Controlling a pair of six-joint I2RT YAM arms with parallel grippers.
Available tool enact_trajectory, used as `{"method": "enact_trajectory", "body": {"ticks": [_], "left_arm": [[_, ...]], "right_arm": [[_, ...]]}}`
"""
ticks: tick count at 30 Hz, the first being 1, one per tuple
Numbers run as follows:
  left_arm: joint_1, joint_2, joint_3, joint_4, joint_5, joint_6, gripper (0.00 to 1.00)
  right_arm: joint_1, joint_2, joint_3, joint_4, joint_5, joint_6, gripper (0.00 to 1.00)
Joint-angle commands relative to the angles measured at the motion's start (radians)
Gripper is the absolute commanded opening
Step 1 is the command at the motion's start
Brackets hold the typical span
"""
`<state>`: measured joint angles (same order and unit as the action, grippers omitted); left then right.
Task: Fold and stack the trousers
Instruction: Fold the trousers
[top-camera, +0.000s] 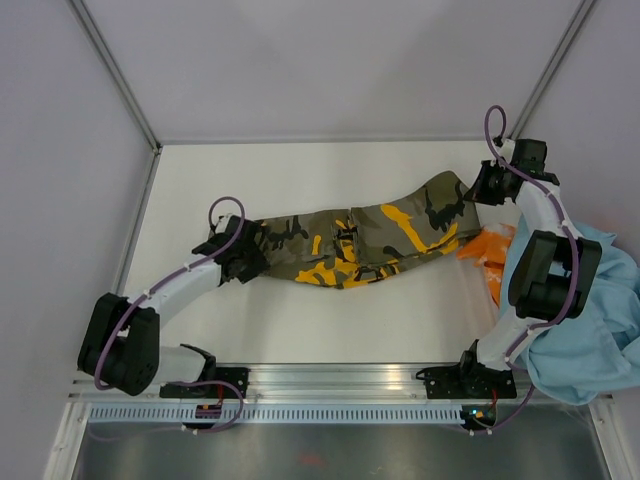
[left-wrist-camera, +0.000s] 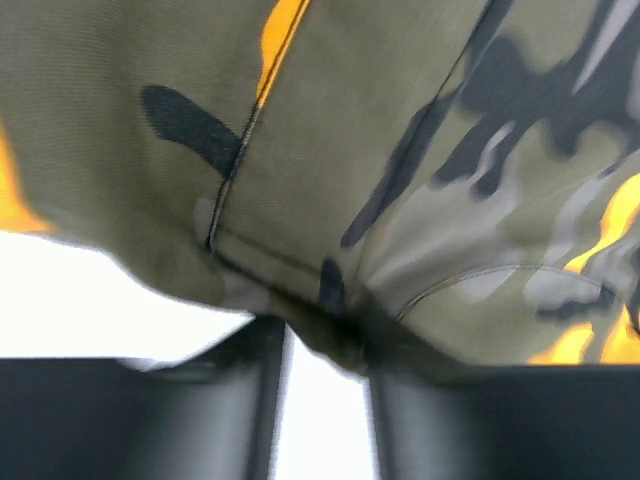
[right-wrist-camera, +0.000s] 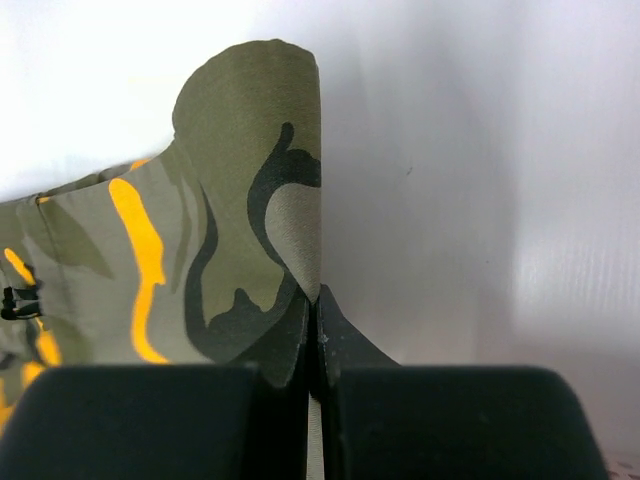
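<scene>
The camouflage trousers (top-camera: 370, 245) lie stretched in a long band across the table (top-camera: 300, 180) between my two grippers. My left gripper (top-camera: 245, 262) is at their left end. In the left wrist view the cloth (left-wrist-camera: 380, 170) fills the upper picture, blurred. A dark bunched fold lies across the left gripper's tips (left-wrist-camera: 325, 345), whose jaws stand apart with white table showing between them. My right gripper (top-camera: 482, 187) is at the far right end, shut on an edge of the trousers (right-wrist-camera: 240, 230); its tips (right-wrist-camera: 315, 300) pinch the cloth.
A light-blue garment (top-camera: 590, 310) is heaped at the right edge behind the right arm. An orange garment (top-camera: 490, 250) lies partly under it. An aluminium rail (top-camera: 340, 380) runs along the near edge, and grey walls close the left and back.
</scene>
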<state>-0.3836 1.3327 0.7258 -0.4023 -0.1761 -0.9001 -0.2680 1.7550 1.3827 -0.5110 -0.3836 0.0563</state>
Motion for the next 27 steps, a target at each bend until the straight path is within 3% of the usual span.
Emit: {"method": "enact_trajectory", "body": {"ticks": [1,2,5,8,10,12,13,14,17,22,27], "left_arm": [[-0.012,-0.059,0.007,-0.059,-0.008,0.003,0.49],[-0.012,-0.094,0.017,-0.087,-0.017,0.009,0.68],[-0.012,-0.176,0.064,-0.173,-0.066,0.03,0.81],[-0.005,-0.255,0.109,-0.208,-0.123,0.075,0.87],[0.02,-0.273,0.115,-0.181,-0.126,0.165,0.88],[0.122,-0.257,0.118,-0.175,-0.1,0.214,0.83],[0.174,-0.25,0.115,-0.168,-0.021,0.23,0.8],[0.281,-0.241,0.109,-0.146,0.022,0.246,0.79],[0.427,-0.244,0.07,-0.116,0.102,0.257,0.79],[0.485,-0.233,0.011,-0.083,0.104,0.205,0.86],[0.523,-0.17,-0.003,-0.11,0.043,0.159,0.88]], "right_arm": [[-0.022,-0.054,0.021,0.061,-0.037,0.003,0.0],[-0.02,-0.06,0.015,0.069,-0.049,0.011,0.0],[-0.004,-0.092,-0.001,0.095,-0.084,0.036,0.0],[0.051,-0.109,0.016,0.077,-0.087,0.042,0.0],[0.099,-0.114,0.044,0.049,-0.063,0.047,0.0],[0.179,-0.111,0.078,0.031,-0.029,0.063,0.0],[0.206,-0.104,0.094,0.011,-0.012,0.076,0.0],[0.254,-0.101,0.125,-0.001,0.009,0.095,0.0],[0.35,-0.085,0.182,-0.029,0.023,0.218,0.0],[0.565,-0.081,0.237,-0.024,0.249,0.428,0.0],[0.821,0.091,0.453,-0.076,0.298,0.481,0.0]]}}
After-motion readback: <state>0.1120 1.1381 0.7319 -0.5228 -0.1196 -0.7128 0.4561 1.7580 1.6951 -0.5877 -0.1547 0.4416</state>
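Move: The left gripper is only just loosening on the trousers' near edge; their left end lies some 10 cm to its left, 4 cm farther out and 4 cm below, with a dark strap about 11 cm left and 11 cm ahead. From the right gripper, which still pinches the raised right end, that left end is roughly 64 cm left, 12 cm back and 10 cm lower. The trousers' middle lies about 31 cm left of it and 7 cm back, the orange bag 14 cm back and 6 cm right. Keep the right gripper shut on the trousers' right end and sweep it left, gathering speed, about 30 cm and rising as it goes, over towards their left part. Meanwhile open the left gripper wide, slip it slightly back off the near edge, lift clear, carry it about 14 cm left, turning a little counter-clockwise, and sink, open, towards the trousers' left end. ##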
